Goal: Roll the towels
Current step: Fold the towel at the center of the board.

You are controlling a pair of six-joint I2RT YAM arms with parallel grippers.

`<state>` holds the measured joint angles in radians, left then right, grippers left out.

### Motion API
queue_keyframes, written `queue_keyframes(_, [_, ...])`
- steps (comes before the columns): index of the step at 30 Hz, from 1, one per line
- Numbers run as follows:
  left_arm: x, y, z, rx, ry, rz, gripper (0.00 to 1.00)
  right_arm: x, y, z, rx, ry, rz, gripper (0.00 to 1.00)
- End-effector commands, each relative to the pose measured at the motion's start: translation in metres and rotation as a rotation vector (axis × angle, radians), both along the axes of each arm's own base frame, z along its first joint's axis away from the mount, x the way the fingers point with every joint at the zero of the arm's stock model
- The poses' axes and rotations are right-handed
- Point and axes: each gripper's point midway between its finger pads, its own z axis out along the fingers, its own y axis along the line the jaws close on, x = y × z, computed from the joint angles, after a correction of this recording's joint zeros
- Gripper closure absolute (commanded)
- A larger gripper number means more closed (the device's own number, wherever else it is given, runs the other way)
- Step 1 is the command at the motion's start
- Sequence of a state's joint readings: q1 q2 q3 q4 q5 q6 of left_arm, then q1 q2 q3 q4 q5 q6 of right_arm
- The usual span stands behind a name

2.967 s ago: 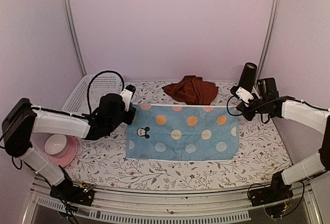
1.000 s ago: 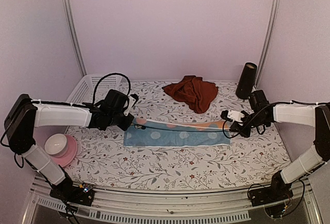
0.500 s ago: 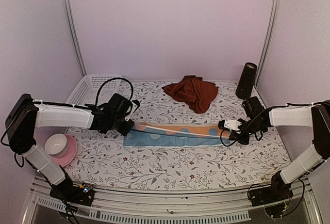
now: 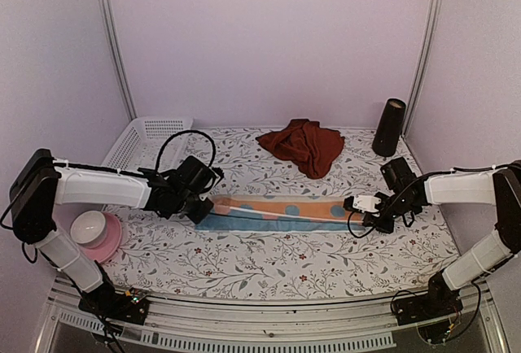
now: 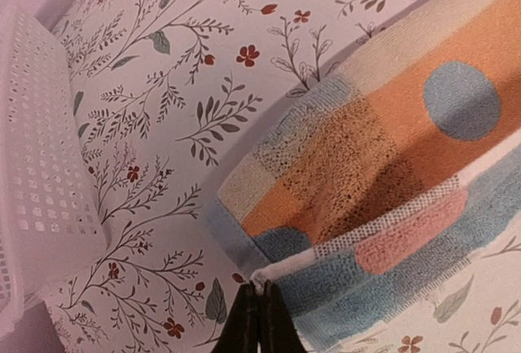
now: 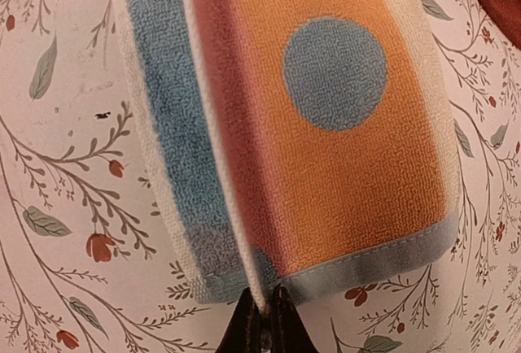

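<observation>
The pastel towel (image 4: 277,210) lies as a long narrow band across the middle of the table, folded over so its orange side with blue dots faces up. My left gripper (image 4: 208,206) is shut on the white-hemmed corner at the band's left end, as the left wrist view shows with the left gripper (image 5: 260,291) and the towel (image 5: 383,150). My right gripper (image 4: 353,205) is shut on the hem at the right end, and the right wrist view shows the right gripper (image 6: 267,298) and the towel (image 6: 342,133). The dark red towel (image 4: 303,146) lies crumpled at the back.
A white perforated basket (image 4: 143,137) stands at the back left, and its wall (image 5: 32,150) shows in the left wrist view. A pink dish with a white bowl (image 4: 94,234) sits at the front left. A black cylinder (image 4: 391,126) stands at the back right.
Both grippers have drawn the pastel towel's far edge towards the front, folding it over itself. The flat blue sheet is now a narrow band with its orange side up.
</observation>
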<state>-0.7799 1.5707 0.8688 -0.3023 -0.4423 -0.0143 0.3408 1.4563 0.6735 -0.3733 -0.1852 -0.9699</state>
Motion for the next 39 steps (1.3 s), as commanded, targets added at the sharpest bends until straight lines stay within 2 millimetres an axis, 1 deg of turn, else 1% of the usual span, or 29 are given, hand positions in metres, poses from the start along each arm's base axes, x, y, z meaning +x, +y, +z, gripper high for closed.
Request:
queue_keyframes(1, [-0.012,0.007,0.003,0.025,-0.007,0.021,1.00,0.002,0.001,0.013,0.002,-0.059,0.007,0.98])
queue_keyframes(4, [-0.017,0.008,0.002,0.029,0.002,0.018,1.00,-0.001,0.004,0.018,0.020,-0.079,0.027,0.97])
queue_keyframes(6, [-0.019,0.009,0.000,0.044,0.006,0.023,1.00,-0.004,0.005,0.017,0.015,-0.079,0.040,0.97])
queue_keyframes(11, [-0.023,0.006,-0.001,0.064,0.025,0.015,1.00,-0.008,0.002,0.002,-0.030,-0.049,0.047,0.97])
queue_keyframes(17, [-0.025,0.004,-0.004,0.071,0.036,0.008,1.00,-0.014,0.005,-0.015,-0.077,-0.015,0.060,0.95])
queue_keyframes(21, [-0.029,0.004,-0.012,0.092,0.060,0.003,1.00,-0.015,0.005,-0.022,-0.101,-0.006,0.063,0.94])
queue_keyframes(26, [-0.031,0.002,-0.017,0.104,0.078,-0.004,1.00,-0.015,0.004,-0.026,-0.116,-0.001,0.060,0.92])
queue_keyframes(31, [-0.032,0.003,-0.018,0.120,0.088,0.002,0.84,-0.016,0.003,-0.028,-0.121,0.001,0.059,0.89])
queue_keyframes(34, [-0.033,0.002,-0.017,0.121,0.093,0.002,0.77,-0.016,0.001,-0.028,-0.127,0.001,0.059,0.86])
queue_keyframes(37, [-0.033,0.001,-0.014,0.123,0.086,0.006,0.65,-0.016,0.001,-0.028,-0.131,-0.002,0.059,0.82])
queue_keyframes(38, [-0.033,0.002,-0.012,0.126,0.082,0.009,0.60,-0.017,0.000,-0.028,-0.132,-0.003,0.059,0.75])
queue_keyframes(39, [-0.033,0.001,-0.010,0.123,0.078,0.008,0.57,-0.016,0.000,-0.026,-0.132,-0.010,0.060,0.70])
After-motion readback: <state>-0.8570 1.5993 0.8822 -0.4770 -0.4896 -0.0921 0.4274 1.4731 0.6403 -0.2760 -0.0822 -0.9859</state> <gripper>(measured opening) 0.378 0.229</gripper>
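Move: Each hand holds one end of the raised towel edge. For the left hand, the lower layer's near left corner is about 4 cm back, straight in line, 3 cm below; the white basket is some 22 cm ahead and 10 cm left, the red cloth 25 cm ahead and 22 cm right. For the right hand, the near right corner is about 2 cm back, 1 cm left and 1 cm below, the red cloth 25 cm ahead and 15 cm left. Draw the left gripper back about 3.5 cm with its end of the towel edge, sinking some 2 cm late on, then open the fingers over a third around the corner. Lift the right gripper briefly by 1.5 cm, then lower it to about 1 cm under its start while easing slightly back and left; creep forward again and begin parting its fingers. ##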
